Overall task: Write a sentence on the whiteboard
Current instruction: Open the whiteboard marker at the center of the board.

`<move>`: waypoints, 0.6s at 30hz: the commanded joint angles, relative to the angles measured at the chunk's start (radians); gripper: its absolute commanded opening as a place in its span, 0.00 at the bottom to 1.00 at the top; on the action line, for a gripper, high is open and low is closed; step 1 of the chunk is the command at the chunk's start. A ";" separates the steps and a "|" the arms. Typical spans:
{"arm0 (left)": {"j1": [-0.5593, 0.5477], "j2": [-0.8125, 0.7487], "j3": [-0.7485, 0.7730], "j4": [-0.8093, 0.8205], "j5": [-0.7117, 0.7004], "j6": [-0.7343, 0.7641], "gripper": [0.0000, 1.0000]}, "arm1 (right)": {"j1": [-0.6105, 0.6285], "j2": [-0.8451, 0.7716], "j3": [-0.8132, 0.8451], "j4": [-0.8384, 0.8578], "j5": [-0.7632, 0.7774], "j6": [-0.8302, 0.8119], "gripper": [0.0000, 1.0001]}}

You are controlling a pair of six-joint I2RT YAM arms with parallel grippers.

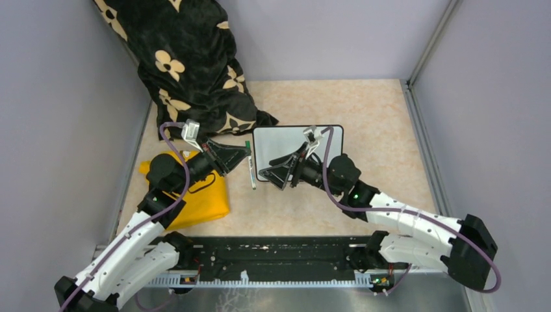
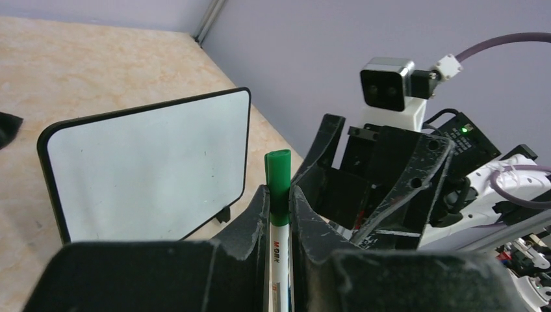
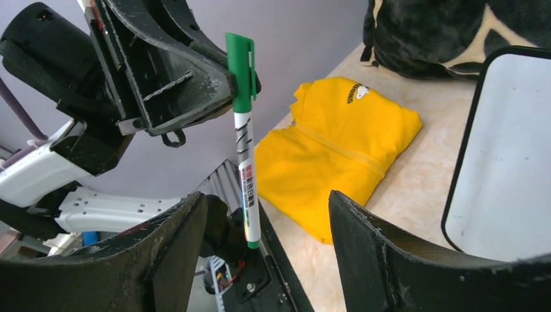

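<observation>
The whiteboard [image 1: 281, 144] stands tilted at mid-table, its face bare white [image 2: 149, 169] [image 3: 507, 162]; the sentence is not in view. My left gripper [image 1: 242, 153] [image 2: 279, 193] is shut on a green-capped white marker [image 1: 251, 166] [image 2: 279, 179] [image 3: 244, 140], held near where cap meets barrel, cap on. The marker hangs just left of the board's left edge. My right gripper [image 1: 272, 177] [image 3: 268, 198] is over the board's left part. It is open, faces the marker and holds nothing; the marker's lower end shows between its fingers, a little beyond them.
A folded yellow cloth [image 1: 203, 195] [image 3: 338, 153] lies left of the board, under the left arm. A black blanket with cream flowers [image 1: 188, 65] [image 3: 448, 32] is heaped in the back left corner. Grey walls enclose the table on three sides.
</observation>
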 commanded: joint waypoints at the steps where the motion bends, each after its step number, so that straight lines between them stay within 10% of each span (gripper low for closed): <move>1: 0.000 -0.017 -0.009 0.079 0.041 -0.039 0.00 | 0.009 0.071 0.067 0.172 -0.035 0.072 0.67; 18: 0.000 -0.047 -0.036 0.133 0.076 -0.069 0.00 | 0.019 0.256 0.170 0.301 -0.191 0.179 0.41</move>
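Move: The right hand is empty and open. The whiteboard marker it goes for is already pinched by its green cap in the left fingers, cap end up and leaning forward; its middle is about 6 cm left, 2 ahead and 1 above. Below, the whiteboard lies some 15 cm ahead and 11 right, the yellow cloth about 28 left, 1 back, both roughly 19 down. From the left hand the marker's middle is around 2 cm back, 1 right, 3 down. The right hand reaches about 5 cm to its left towards the white barrel below the green cap, first nearly level and then also rising some 2 cm, turning roughly 10 degrees counter-clockwise and rolling its left side up a little as its fingers close from about two thirds open to under half, with a gap still showing either side of the barrel. The left hand keeps its pinch on the cap and eases the marker up and back by about 1.5 cm each, tilting it slightly. ##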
